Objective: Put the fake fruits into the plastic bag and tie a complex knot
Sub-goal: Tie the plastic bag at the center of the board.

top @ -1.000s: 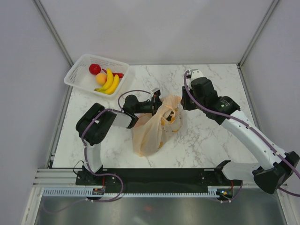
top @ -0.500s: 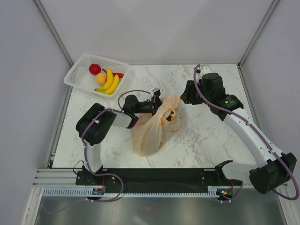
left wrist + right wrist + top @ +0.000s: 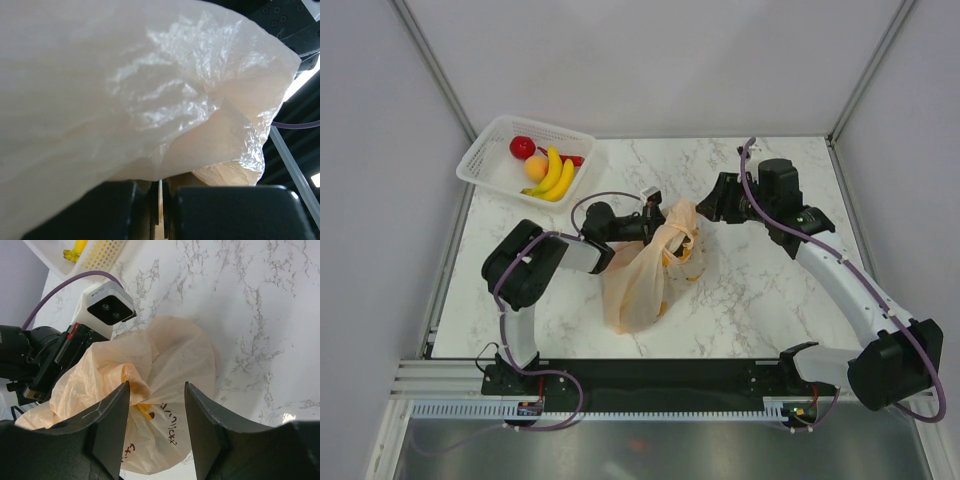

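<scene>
The peach plastic bag [image 3: 642, 272] lies mid-table, with something orange-yellow showing through its thin side [image 3: 686, 254]. Its handles gather into a bunched twist, the knot [image 3: 134, 371]. My left gripper [image 3: 656, 222] is shut on the bag's upper left part; in the left wrist view a thin strip of plastic sits between the closed fingers [image 3: 125, 210] and the bag [image 3: 140, 85] fills the frame. My right gripper [image 3: 706, 208] hovers open just right of the bag, its fingers [image 3: 114, 420] apart over the printed plastic [image 3: 175, 390], holding nothing. Other fake fruits, a red apple [image 3: 522, 147], a peach [image 3: 535, 167] and bananas [image 3: 556, 172], lie in the basket.
A white lattice basket [image 3: 492, 150] stands at the table's back left corner, with a red chili [image 3: 574, 160] beside the bananas. Grey enclosure walls with corner posts [image 3: 438, 70] surround the marble table [image 3: 770, 300]. The left arm's wrist camera [image 3: 105, 302] sits close to the bag.
The right gripper's jaws have opened wider, and its wrist has swung right while its fingers have stayed by the bag. The left gripper and the bag have stayed put.
</scene>
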You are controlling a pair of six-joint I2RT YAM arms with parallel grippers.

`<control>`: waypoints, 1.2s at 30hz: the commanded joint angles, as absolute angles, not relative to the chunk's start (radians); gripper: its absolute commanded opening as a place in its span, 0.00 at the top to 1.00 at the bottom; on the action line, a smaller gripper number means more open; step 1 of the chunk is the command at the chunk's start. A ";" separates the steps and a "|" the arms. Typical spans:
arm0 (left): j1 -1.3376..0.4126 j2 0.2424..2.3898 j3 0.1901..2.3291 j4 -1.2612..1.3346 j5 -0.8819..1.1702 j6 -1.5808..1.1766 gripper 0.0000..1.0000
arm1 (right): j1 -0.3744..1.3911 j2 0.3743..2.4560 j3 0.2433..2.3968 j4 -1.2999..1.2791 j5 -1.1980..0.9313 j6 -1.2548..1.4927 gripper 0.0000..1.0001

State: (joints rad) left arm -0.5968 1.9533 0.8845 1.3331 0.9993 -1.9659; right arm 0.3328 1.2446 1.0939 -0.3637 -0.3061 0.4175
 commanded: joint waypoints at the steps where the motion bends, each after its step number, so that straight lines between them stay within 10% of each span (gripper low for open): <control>1: -0.592 1.925 0.882 1.664 1.006 -1.964 0.98 | 0.325 1.241 1.088 -0.281 -0.362 0.445 0.42; 11: -0.589 1.924 0.877 1.664 1.006 -1.963 0.98 | 0.327 1.267 1.046 -0.200 -0.426 0.485 0.51; 13: -0.589 1.924 0.873 1.664 1.006 -1.962 0.98 | 0.325 1.267 1.048 -0.195 -0.426 0.479 0.80; 17: -0.586 1.922 0.868 1.664 1.008 -1.960 0.98 | 0.325 1.258 1.042 -0.199 -0.419 0.472 1.00; 36: -0.514 1.878 0.701 1.634 1.104 -1.862 0.98 | 0.337 1.281 1.114 -0.413 0.104 0.377 1.00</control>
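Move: The bag's free twisted tail stands up just to the left of my open right fingers, about 3 cm off, level fore and aft and maybe 1 cm lower. My shut left fingertips, with bag film around them, are some 9 cm to my right hand's left and about level with it. The bag's filled body lies roughly 12 cm left, 11 cm back and 12 cm lower. From my left hand the tail is about 6 cm to the right, at nearly its own height. I ease my right hand a couple of centimetres left onto the bag's tail and shut the fingers on it, pinching it. Then both hands draw apart: my right pulls the tail about 6 cm to the right, also down and slightly forward, while turning some 15 degrees clockwise. My left stays shut on its side of the bag and goes down and to the left. ##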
